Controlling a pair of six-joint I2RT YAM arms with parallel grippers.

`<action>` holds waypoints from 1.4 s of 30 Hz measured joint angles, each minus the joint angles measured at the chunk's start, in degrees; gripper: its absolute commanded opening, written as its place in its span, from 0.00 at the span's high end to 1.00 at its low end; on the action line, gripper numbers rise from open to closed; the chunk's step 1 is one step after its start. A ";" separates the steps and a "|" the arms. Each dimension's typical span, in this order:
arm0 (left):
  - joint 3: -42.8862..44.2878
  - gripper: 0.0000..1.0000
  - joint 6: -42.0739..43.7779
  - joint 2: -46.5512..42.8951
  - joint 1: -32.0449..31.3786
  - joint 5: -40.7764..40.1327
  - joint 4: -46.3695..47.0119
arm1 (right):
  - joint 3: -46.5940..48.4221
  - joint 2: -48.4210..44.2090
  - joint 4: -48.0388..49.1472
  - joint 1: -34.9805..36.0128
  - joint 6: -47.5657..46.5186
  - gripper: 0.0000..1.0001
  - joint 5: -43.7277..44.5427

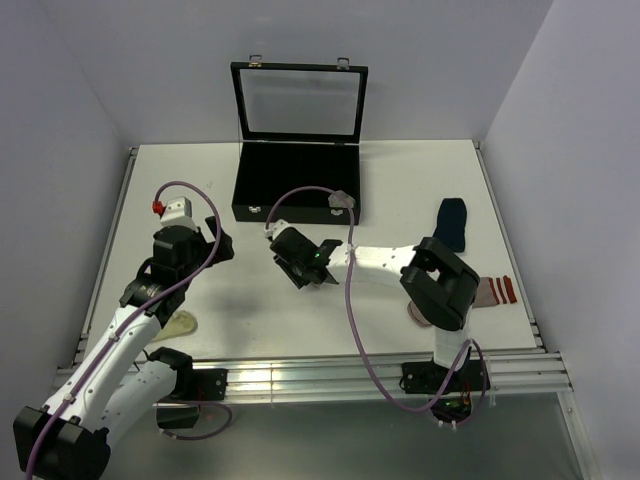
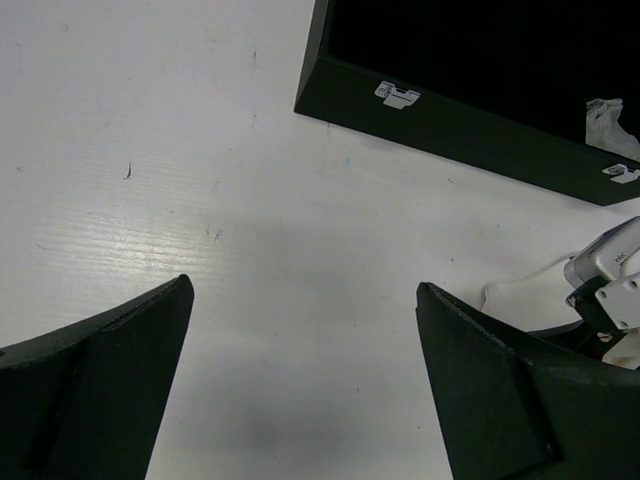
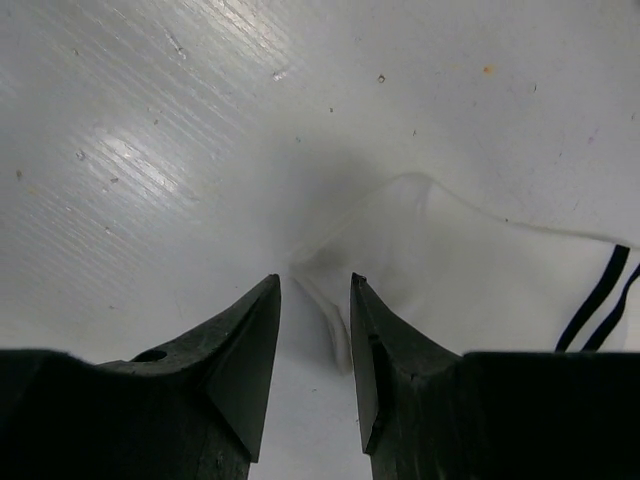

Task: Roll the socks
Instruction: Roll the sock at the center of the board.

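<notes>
A white sock (image 3: 480,270) with black cuff stripes lies flat on the table in the right wrist view. Its pointed end rises in a small fold between the fingers of my right gripper (image 3: 315,278). The jaws stand a narrow gap apart astride that fold, and the fold lies against the right finger only. From above, the right gripper (image 1: 305,268) hangs low over the table's middle and hides this sock. A navy sock (image 1: 452,222) and a grey sock with a striped cuff (image 1: 495,290) lie at the right. My left gripper (image 1: 222,245) (image 2: 305,285) is wide open over bare table.
A black case (image 1: 297,185) with its lid raised stands at the back centre, and its front wall (image 2: 450,110) shows in the left wrist view. A cream fabric piece (image 1: 180,322) lies under the left arm. Walls close in the table on three sides.
</notes>
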 measured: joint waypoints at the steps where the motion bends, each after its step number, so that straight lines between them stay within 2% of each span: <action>1: 0.00 0.00 0.00 0.00 0.00 0.00 0.02 | 0.22 0.07 -0.04 0.00 0.02 0.58 0.00; 13: 0.00 0.01 0.00 -0.02 0.00 0.00 0.02 | 0.83 3.48 1.11 0.00 0.46 0.59 0.04; 16: 0.00 0.01 0.00 -0.02 0.00 0.00 0.00 | 0.81 3.65 1.55 0.00 0.46 0.62 0.00; 20: 0.00 0.00 0.00 -0.02 0.00 0.00 0.00 | 0.46 3.93 2.95 0.00 0.68 0.78 0.44; 24: 0.00 0.01 0.00 -0.02 0.00 0.02 0.02 | -0.13 3.93 4.20 0.00 1.14 1.00 1.38; 32: 0.00 0.00 0.02 0.79 0.00 1.95 0.31 | 0.83 3.76 2.99 -0.17 2.19 1.00 -1.57; 42: -0.02 0.02 -1.92 2.56 -0.02 8.02 1.70 | 4.85 3.67 0.11 -0.57 5.03 1.00 -14.03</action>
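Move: The white sock's middle is roughly 6 cm to the right of my right hand, 3 cm ahead and 3 cm lower; its unstriped end lies almost under my half-open fingers. The black box is centred straight ahead, some 25 cm out, with the rolled grey sock in its near right corner, about 19 cm ahead and 10 cm right. From my left hand the white sock is about 23 cm right, 2 cm ahead and 16 cm down. I sink my right hand about 2 cm onto the white sock's unstriped end, ease slightly forward and left, then shut the fingers and pinch its edge. Keeping the pinch, I draw left and somewhat back, about 4 cm, rising 2 cm as the hand tilts. My left hand, wide open, begins drifting right towards the sock, 3 cm. ##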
